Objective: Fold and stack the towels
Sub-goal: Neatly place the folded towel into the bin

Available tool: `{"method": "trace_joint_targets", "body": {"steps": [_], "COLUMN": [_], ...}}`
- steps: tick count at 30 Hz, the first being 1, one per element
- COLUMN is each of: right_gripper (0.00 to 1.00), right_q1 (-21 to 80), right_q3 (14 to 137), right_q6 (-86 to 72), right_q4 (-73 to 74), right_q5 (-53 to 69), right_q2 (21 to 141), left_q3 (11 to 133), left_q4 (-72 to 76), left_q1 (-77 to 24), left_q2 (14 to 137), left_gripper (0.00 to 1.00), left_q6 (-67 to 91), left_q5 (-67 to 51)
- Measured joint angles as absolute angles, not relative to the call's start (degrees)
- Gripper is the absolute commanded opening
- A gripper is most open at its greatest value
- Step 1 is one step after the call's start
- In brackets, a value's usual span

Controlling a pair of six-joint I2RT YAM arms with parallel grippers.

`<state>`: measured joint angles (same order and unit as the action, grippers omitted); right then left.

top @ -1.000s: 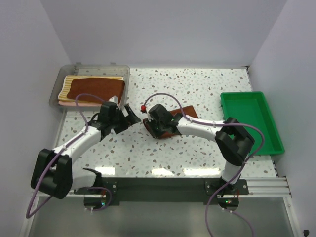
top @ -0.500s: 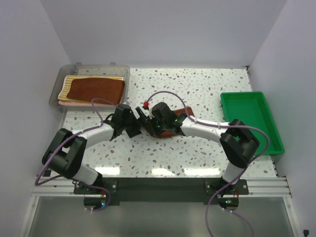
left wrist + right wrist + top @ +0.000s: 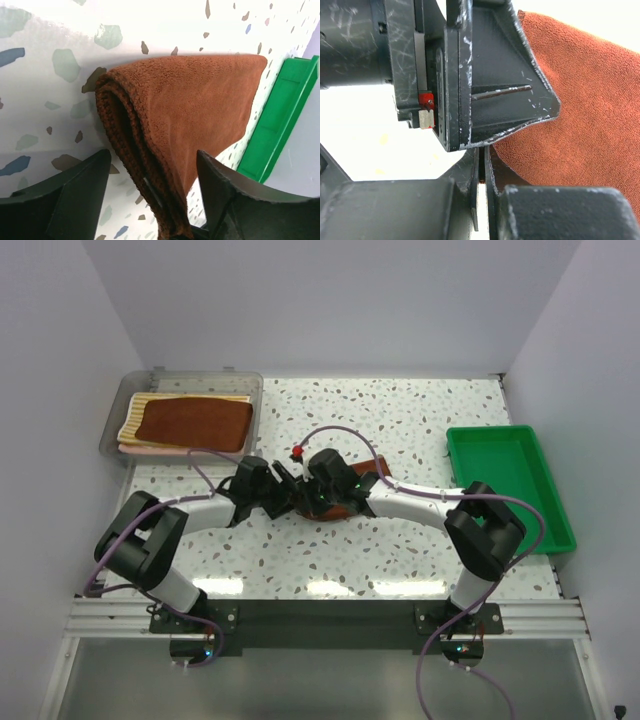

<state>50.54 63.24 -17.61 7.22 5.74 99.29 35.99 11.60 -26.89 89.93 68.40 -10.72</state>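
Observation:
A folded rust-brown towel (image 3: pixel 383 469) lies mid-table, and both grippers meet at its left end. My left gripper (image 3: pixel 288 498) is open. In the left wrist view its jaws straddle the towel's (image 3: pixel 185 110) thick folded edge with a gap on each side, gripper (image 3: pixel 152 200). My right gripper (image 3: pixel 308 498) is shut on the towel's edge. In the right wrist view its fingers (image 3: pixel 482 175) press together beside the cloth (image 3: pixel 590 110). Three more towels are stacked in the bin: rust-brown (image 3: pixel 195 423) on top, striped (image 3: pixel 135 410) and pink (image 3: pixel 150 450) beneath.
The clear grey bin (image 3: pixel 255 390) sits at the back left. A green tray (image 3: pixel 505 480) stands at the right edge, also seen past the towel as the green tray (image 3: pixel 280 120). The left gripper's black body (image 3: pixel 490 75) fills the right wrist view.
My left arm has swung right from beside the bin to the towel's left end, and its jaws have narrowed a little around the fold. The right gripper has held its place, shut.

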Motion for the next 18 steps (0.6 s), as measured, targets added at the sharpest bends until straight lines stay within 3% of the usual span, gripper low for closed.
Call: {"method": "trace_joint_targets", "body": {"steps": [5, 6, 9, 12, 13, 15, 16, 18], "right_gripper": [0.00, 0.00, 0.01, 0.18, 0.35, 0.50, 0.62, 0.72], "right_q1": [50.5, 50.5, 50.5, 50.6, 50.6, 50.6, 50.6, 50.6], "right_q3": [63.2, 63.2, 63.2, 62.8, 62.8, 62.8, 62.8, 62.8], "right_q6": [-18.1, -18.1, -18.1, -18.1, -18.0, -18.0, -17.8, -17.2], "right_q4": [6.5, 6.4, 6.3, 6.3, 6.2, 6.2, 6.2, 6.6], "right_q5": [5.8, 5.8, 5.8, 5.7, 5.7, 5.8, 5.8, 5.7], "right_q2": [99.3, 99.3, 99.3, 99.3, 99.3, 99.3, 99.3, 99.3], "left_q3": [34.7, 34.7, 35.0, 36.2, 36.6, 37.7, 38.4, 40.2], "left_q4": [13.0, 13.0, 12.8, 12.1, 11.5, 10.6, 10.0, 8.1], "left_q1": [-27.4, -27.4, -27.5, -27.6, -27.6, -27.7, -27.7, -27.7], "left_q2": [90.1, 90.1, 90.1, 90.1, 90.0, 89.8, 89.6, 89.3], "left_gripper": [0.53, 0.42, 0.24, 0.04, 0.00, 0.00, 0.00, 0.00], "left_q6": [70.0, 70.0, 69.2, 67.6, 66.8, 65.5, 64.8, 62.7], "left_q5": [-9.6, -9.5, -9.1, -8.9, -8.8, -8.3, -7.9, -7.5]}}
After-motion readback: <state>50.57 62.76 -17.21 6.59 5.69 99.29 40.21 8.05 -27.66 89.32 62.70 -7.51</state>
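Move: The left hand is open astride the left end of the brown folded towel, whose middle is about 12 cm to its right, 2 cm ahead and 2 cm below. From the left hand, the grey bin with the stacked towels is some 18 cm ahead and 24 cm left. The right hand is shut on that same end; from it the towel's middle lies roughly 6 cm ahead, 9 cm right and 5 cm below. The left fingers pinch the towel's left end and lift forward some 2 cm; the stationary right lets go. ##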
